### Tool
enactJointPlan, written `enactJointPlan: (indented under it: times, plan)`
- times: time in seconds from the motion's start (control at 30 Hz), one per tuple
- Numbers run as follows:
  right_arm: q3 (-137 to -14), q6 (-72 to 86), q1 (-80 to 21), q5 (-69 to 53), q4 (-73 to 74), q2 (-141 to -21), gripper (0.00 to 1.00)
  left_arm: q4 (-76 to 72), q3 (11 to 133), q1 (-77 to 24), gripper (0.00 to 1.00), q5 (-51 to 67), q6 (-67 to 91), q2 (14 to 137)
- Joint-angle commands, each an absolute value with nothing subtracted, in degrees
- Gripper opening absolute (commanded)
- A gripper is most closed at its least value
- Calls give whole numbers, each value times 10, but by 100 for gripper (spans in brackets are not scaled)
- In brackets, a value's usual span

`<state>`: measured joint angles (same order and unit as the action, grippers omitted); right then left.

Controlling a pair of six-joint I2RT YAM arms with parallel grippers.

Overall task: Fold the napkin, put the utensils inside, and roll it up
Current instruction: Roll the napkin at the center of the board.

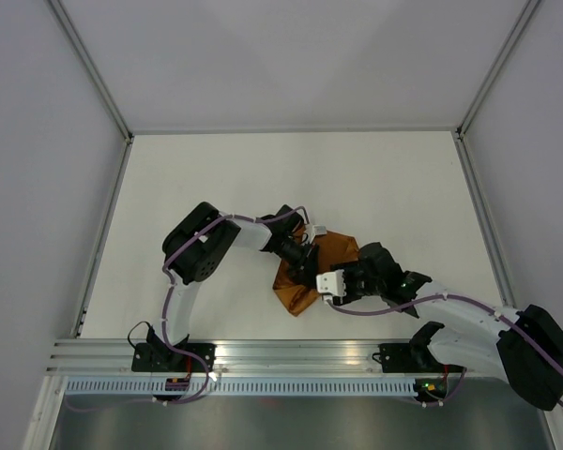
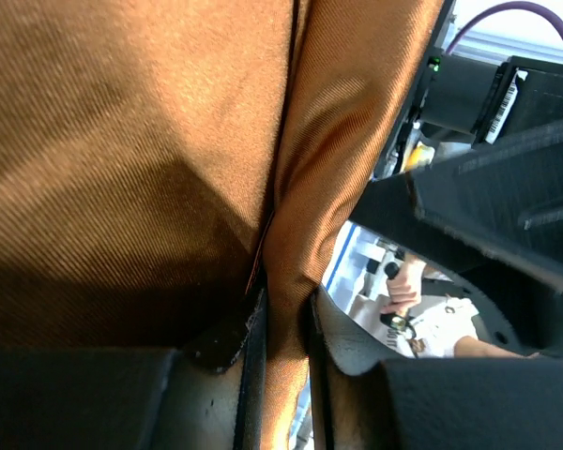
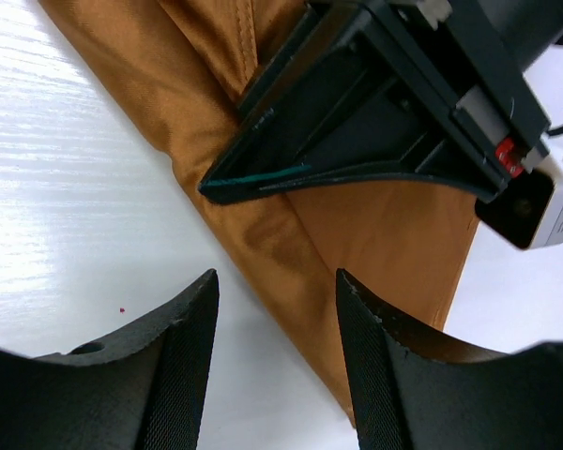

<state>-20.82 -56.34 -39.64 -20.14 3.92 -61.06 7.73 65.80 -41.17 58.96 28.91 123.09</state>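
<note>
The rust-brown napkin (image 1: 336, 251) lies bunched and partly folded on the white table, between the two arms. My left gripper (image 2: 286, 319) is shut on a raised fold of the napkin (image 2: 122, 141), with cloth pinched between its pads. In the top view the left gripper (image 1: 303, 262) sits over the middle of the cloth. My right gripper (image 3: 277, 281) stands open just above the table, and the napkin's folded edge (image 3: 300, 281) runs between its fingers without touching them. No utensils are in view.
The left arm's gripper body (image 3: 375, 103) hangs close in front of the right gripper. The white table (image 1: 263, 178) is walled on three sides. An aluminium rail (image 1: 291, 354) with both arm bases runs along the near edge.
</note>
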Motion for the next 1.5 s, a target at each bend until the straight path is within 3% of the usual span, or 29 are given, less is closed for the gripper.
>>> enactJointPlan:
  times: [0.0,0.53,0.63,0.73,0.83,0.9,1.17,1.47]
  plan:
    - [-197,-584,-424,-170,-17,-609,59,193,640,-414,2,483,287,1283]
    - [-175,-612,-502,-103,-72,-702,52,224,648,-400,2,495,244,1284]
    - [-179,-614,-502,-99,-73,-725,44,229,651,-399,2,497,239,1286]
    - [-180,-614,-504,-101,-67,-733,19,231,655,-397,2,498,236,1283]
    - [-187,-610,-504,-102,-47,-733,8,231,657,-394,2,497,233,1272]
    - [-186,-604,-504,-104,-40,-728,1,229,656,-389,7,488,238,1261]
    - [-226,-580,-501,-140,27,-730,0,93,593,-382,41,458,333,1132]
    - [-310,-576,-484,-193,135,-811,1,4,521,-372,52,329,377,999]
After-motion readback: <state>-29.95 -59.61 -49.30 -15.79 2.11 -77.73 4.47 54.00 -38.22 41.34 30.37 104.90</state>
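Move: The left hand already pinches the rolled near edge of the napkin. The right hand is open just outside that edge: the stretch in front of its fingers lies about 3 cm to the left, level fore and aft, and some 3 cm lower. From the right hand, the napkin's near corner is roughly 6 cm back and 11 cm left; the roll's far end is about 9 cm forward and 4 cm right. The right hand pinches the napkin's rolled edge, reaching about 3.5 cm left and 2 cm down, then keeps hold while shifting some 1.5 cm farther left. Meanwhile the left hand, still gripping, eases about 2 cm left; once the right has closed, it lets go and backs off forward, up and left, its fingers tilting more steeply down. ##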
